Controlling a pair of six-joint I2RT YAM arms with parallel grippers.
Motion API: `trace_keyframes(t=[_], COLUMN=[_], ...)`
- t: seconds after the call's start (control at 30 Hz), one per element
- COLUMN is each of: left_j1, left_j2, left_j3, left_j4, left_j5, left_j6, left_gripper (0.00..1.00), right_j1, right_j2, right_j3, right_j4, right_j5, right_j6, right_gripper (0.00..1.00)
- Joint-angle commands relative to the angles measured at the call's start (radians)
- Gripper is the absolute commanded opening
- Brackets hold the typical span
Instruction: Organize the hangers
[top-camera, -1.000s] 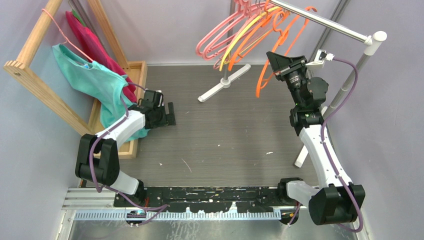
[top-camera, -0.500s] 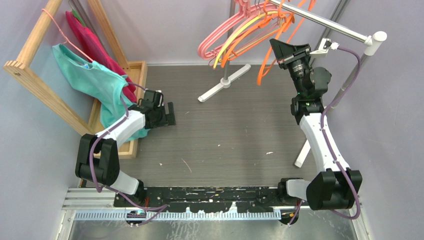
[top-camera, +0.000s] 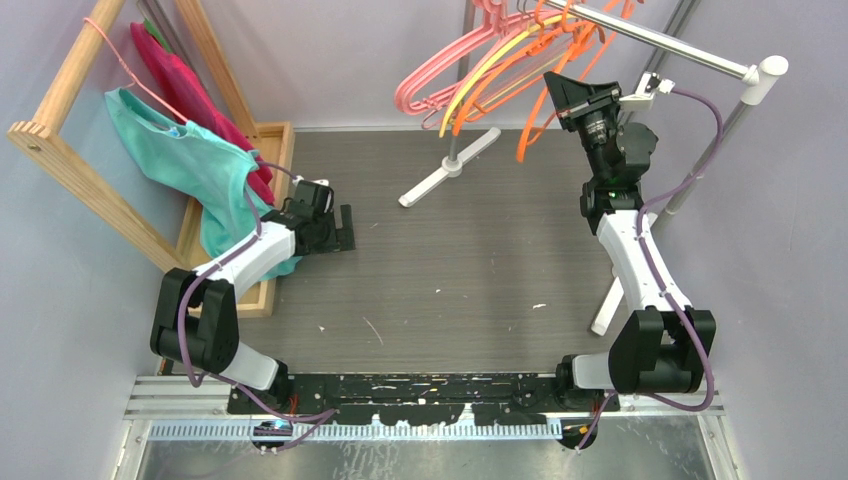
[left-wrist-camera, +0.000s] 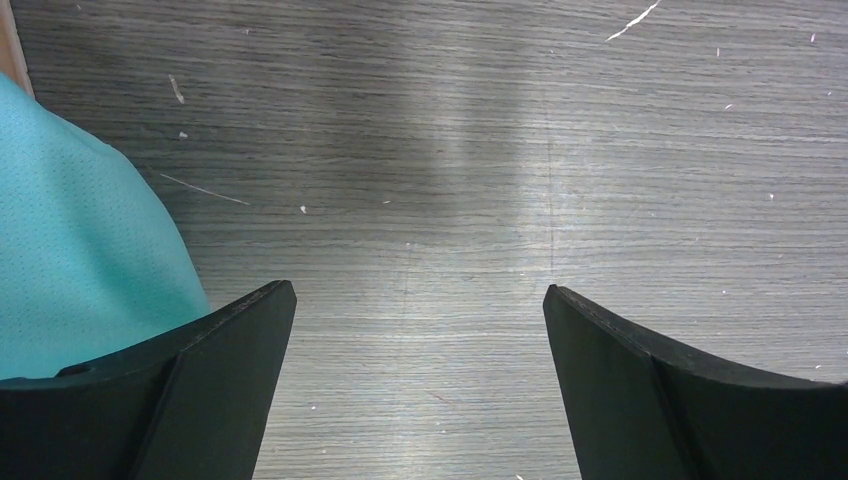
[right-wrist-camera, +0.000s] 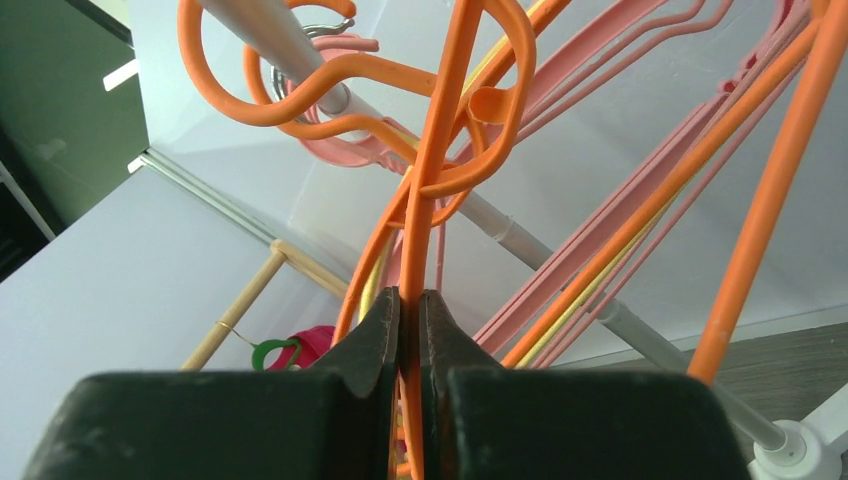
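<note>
Pink (top-camera: 430, 75), yellow (top-camera: 482, 68) and orange hangers hang bunched on a metal rail (top-camera: 660, 42) at the top of the overhead view. My right gripper (top-camera: 556, 88) is raised just under the rail. In the right wrist view it (right-wrist-camera: 410, 300) is shut on the thin stem of an orange hanger (right-wrist-camera: 432, 170), whose looped neck rises beside the rail (right-wrist-camera: 270, 40). I cannot tell whether its hook rests on the rail. My left gripper (top-camera: 340, 232) is low over the table, open and holding nothing (left-wrist-camera: 420, 300).
A wooden rack (top-camera: 60, 120) at the left carries teal cloth (top-camera: 190, 160) and red cloth (top-camera: 185, 85) over a wooden tray (top-camera: 270, 140). Teal cloth (left-wrist-camera: 70, 250) lies beside my left finger. The rail stand's white foot (top-camera: 450, 165) and right pole (top-camera: 700, 170) stand nearby.
My right gripper has moved back toward the rail, carrying the orange hanger with it. The rail and hung hangers have shifted slightly. The left arm has barely moved.
</note>
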Motion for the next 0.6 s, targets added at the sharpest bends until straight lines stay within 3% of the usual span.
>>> trace_keyframes(t=[0.0, 0.1, 0.2, 0.43, 0.57], left_j1=[-0.012, -0.015, -0.018, -0.021, -0.027], left_j2=[-0.033, -0.025, -0.025, -0.052, -0.045], left_j3=[-0.003, 0.0, 0.002, -0.006, -0.014], left_j4=[0.029, 0.028, 0.024, 0.039, 0.049], left_j5=[-0.031, -0.033, -0.041, -0.066, -0.091], left_j6=[0.015, 0.015, 0.016, 0.019, 0.015], left_gripper=[0.98, 0.98, 0.98, 0.98, 0.98], right_j1=[-0.011, -0.016, -0.019, -0.017, -0.018], right_j2=[-0.008, -0.008, 0.002, -0.061, -0.144], right_j3=[-0.021, -0.062, -0.087, -0.12, -0.172], right_j4=[0.047, 0.044, 0.049, -0.016, -0.11], right_j5=[0.031, 0.043, 0.036, 0.032, 0.062], right_j6=[0.027, 0.036, 0.043, -0.038, -0.13], right_gripper=[0.01, 0.09, 0.25, 0.98, 1.0])
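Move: Just above and beyond the right hand, roughly 11 cm up and 4 cm ahead, 1 cm to its right, is the rod spot where the pinched orange hanger's hook already sits. The yellow hanger's body is about 6 cm left and 3 cm ahead, nearly level with the hand; the pink hangers are some 11 cm left and 3 cm ahead at similar height. From the left hand, that rod spot lies about 27 cm right, 15 cm ahead and 48 cm up. Sinking about 6 cm, almost straight down below the rod, the right hand first brings the pinched orange hanger down a little, then spreads its fingers from nearly shut to fully open and lets go of the tube. The fingertips tip down by some 10 degrees as it drops, with the hanger tubes left between the open fingers. ##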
